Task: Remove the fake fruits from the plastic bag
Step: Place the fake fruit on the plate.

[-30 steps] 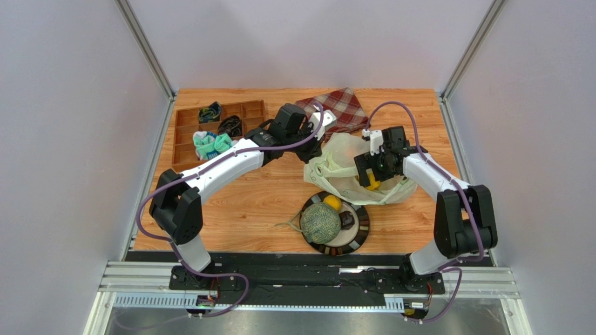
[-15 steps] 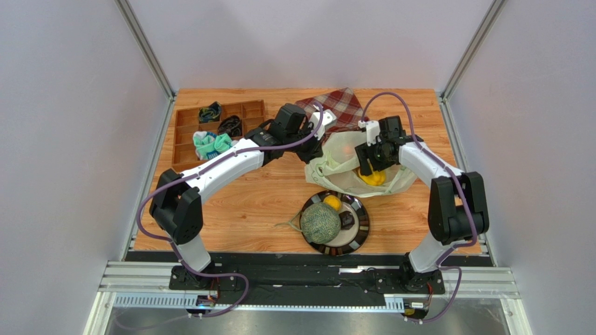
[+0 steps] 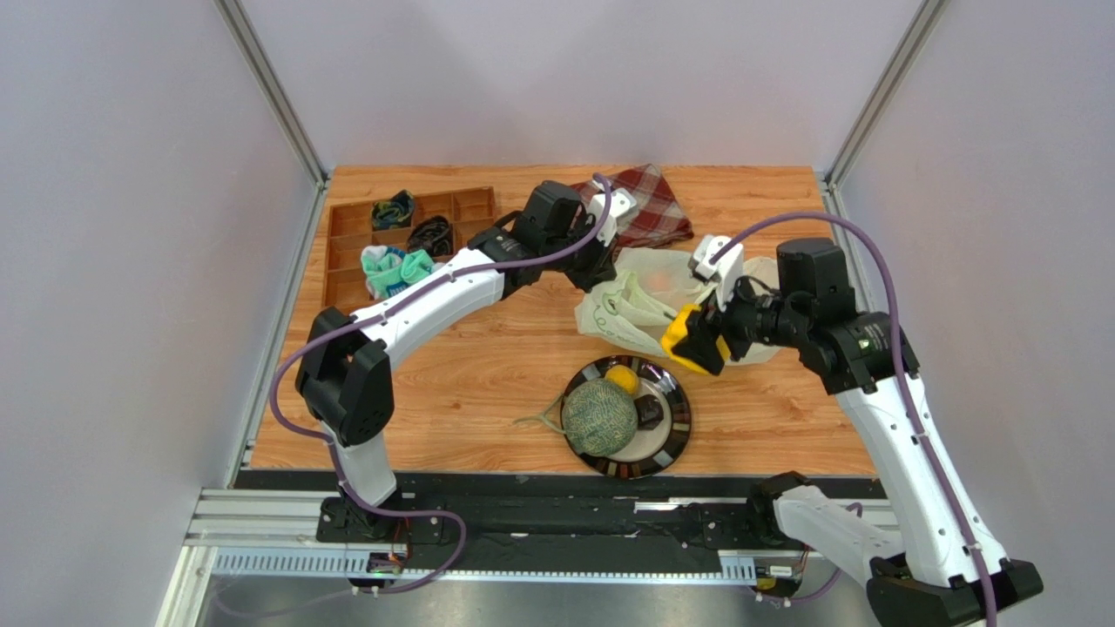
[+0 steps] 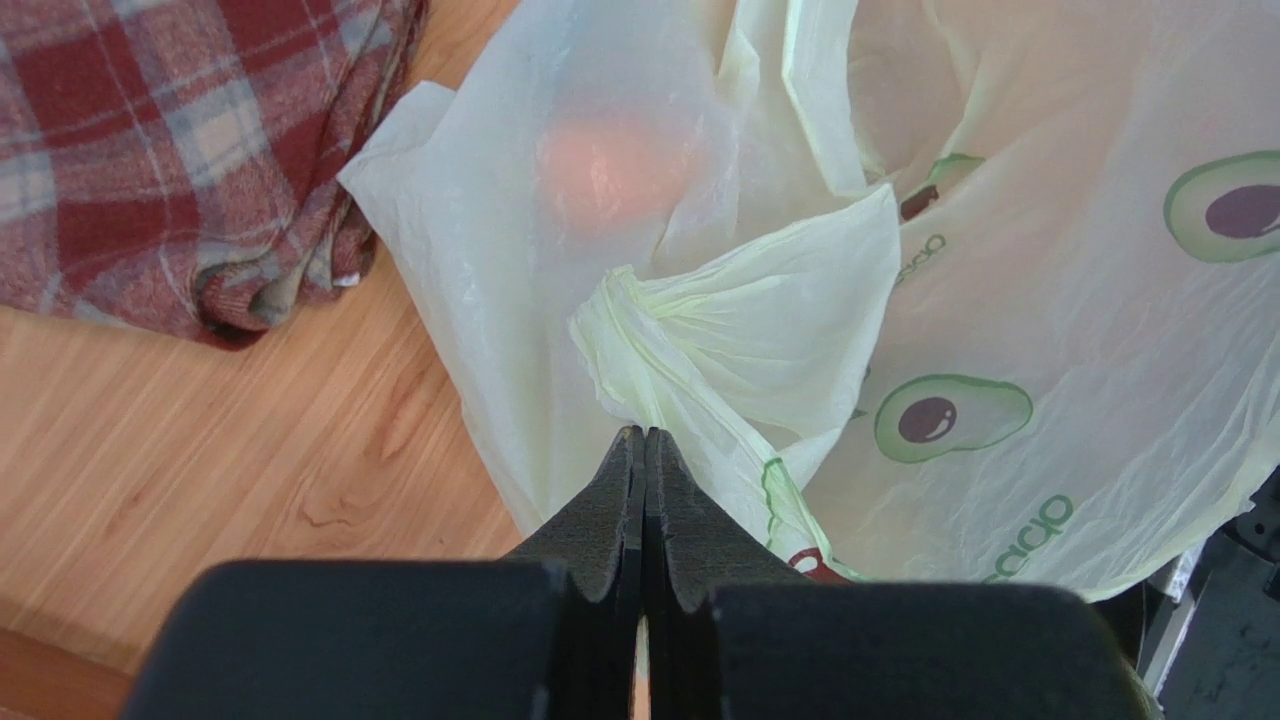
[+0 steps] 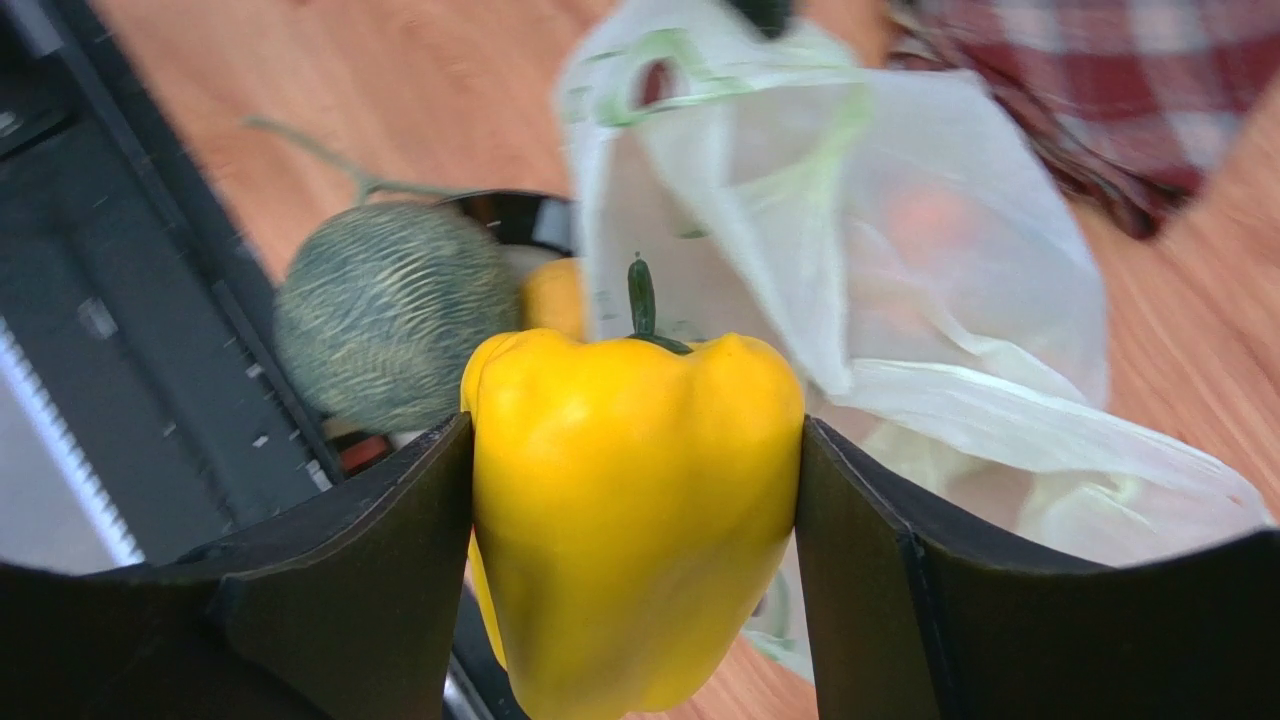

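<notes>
The pale plastic bag [image 3: 654,307] lies on the table's right half; it also shows in the left wrist view [image 4: 932,300] and the right wrist view [image 5: 902,270]. My left gripper [image 3: 600,271] [image 4: 645,443] is shut on a twisted handle of the bag. My right gripper [image 3: 691,342] [image 5: 631,495] is shut on the yellow pepper-like piece [image 3: 686,337] [image 5: 631,510] and holds it in the air outside the bag, above the bag's front edge. An orange [image 4: 609,165] shows through the bag. The netted melon [image 3: 598,416] [image 5: 391,315] and the small yellow citrus [image 3: 623,379] rest on the plate.
The dark-rimmed round plate [image 3: 675,431] sits near the front edge. The red plaid cloth [image 3: 644,204] [image 4: 181,150] lies behind the bag. A wooden divided tray [image 3: 351,251] with small items stands at the back left.
My right gripper has lifted the yellow pepper-like piece out of the bag and drawn it toward the plate. The left gripper keeps its hold on the bag handle.
</notes>
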You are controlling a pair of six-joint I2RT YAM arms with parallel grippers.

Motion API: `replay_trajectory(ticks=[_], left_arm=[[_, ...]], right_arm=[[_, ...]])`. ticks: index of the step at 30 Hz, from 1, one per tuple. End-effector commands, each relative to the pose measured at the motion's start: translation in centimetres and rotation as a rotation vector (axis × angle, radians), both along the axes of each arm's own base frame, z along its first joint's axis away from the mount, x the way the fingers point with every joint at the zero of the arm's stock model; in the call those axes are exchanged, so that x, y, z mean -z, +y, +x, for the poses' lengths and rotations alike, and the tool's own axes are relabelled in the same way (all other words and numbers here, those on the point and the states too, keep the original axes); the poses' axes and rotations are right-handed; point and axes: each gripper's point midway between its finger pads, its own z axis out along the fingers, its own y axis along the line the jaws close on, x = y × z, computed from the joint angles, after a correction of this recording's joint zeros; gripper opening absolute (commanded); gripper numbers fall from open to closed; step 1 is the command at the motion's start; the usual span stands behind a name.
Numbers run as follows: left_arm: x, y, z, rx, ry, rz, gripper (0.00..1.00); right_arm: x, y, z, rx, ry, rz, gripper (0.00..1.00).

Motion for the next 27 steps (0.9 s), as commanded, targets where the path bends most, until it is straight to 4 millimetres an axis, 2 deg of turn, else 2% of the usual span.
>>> replay_trajectory(ticks=[1,2,3,6,7,9,11,12,14,17,23,27], left_arm=[[-3.4,-1.2,0.8,-0.003,-0.061,-0.066,0.0],[-3.4,-1.1,0.8,-0.004,-0.063,-0.065,0.0],[-3.5,-1.0,0.7,-0.004,-0.065,-0.065,0.0],[-3.5,-0.7,0.4,-0.003,-0.062,-0.063,0.0],[-3.3,-0.6,0.2,-0.003,-0.057,-0.059,0.0],[-3.2,-0.3,-0.1,0.001,-0.054,-0.052,0.0],[-2.9,0.1,-0.5,0.002,-0.048,-0.041,0.0],[-2.7,0.2,-0.6,0.003,-0.049,-0.035,0.0],[-2.4,0.6,-0.9,0.003,-0.042,-0.025,0.0],[-2.1,0.9,-1.3,0.007,-0.037,-0.017,0.0],[-2.2,0.8,-1.5,0.021,-0.049,-0.006,0.0],[-2.5,0.3,-1.6,0.036,-0.058,-0.007,0.0]], right_arm=[[4.6,0.9,-5.0,-0.208,0.159,-0.065,0.57],[5.3,0.9,-5.3,-0.237,0.169,-0.076,0.56],[6.9,0.8,-6.0,-0.266,0.207,-0.095,0.56],[9.7,1.1,-6.4,-0.362,0.193,-0.155,0.53],[11.4,1.2,-7.0,-0.384,0.215,-0.172,0.52],[12.4,2.2,-7.1,-0.438,0.16,-0.184,0.52],[14.5,2.5,-7.9,-0.485,0.151,-0.228,0.53],[14.9,2.9,-7.4,-0.489,0.118,-0.239,0.53],[16.6,2.6,-7.3,-0.481,0.123,-0.279,0.52],[17.4,2.0,-5.9,-0.399,0.121,-0.323,0.51],[19.2,-0.7,-5.4,-0.358,0.166,-0.45,0.52],[19.3,-1.7,-4.5,-0.319,0.2,-0.464,0.52]])
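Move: The right hand holds the yellow pepper; the plate's centre is about 9 cm to its left, 2 cm back and 25 cm below. On the plate, the melon sits some 13 cm left and 4 cm back of the hand, the dark fruit about 5 cm left and 1 cm back, and the small yellow fruit 10 cm left and 4 cm ahead. The bag lies 17 cm straight ahead. From the left hand, the plate is roughly 14 cm back, 7 cm right and 19 cm below. Down by about 19 cm, the right hand lowers the gripped pepper towards the right rim of the plate, swinging back some 10 cm as it sinks, then easing forward 3–4 cm while the descent slows. The wrist turns counter-clockwise and rolls its left side down, each a bit over 20 degrees; the fingers keep their hold. The left hand still pinches the bag, shifting only a centimetre or two. ##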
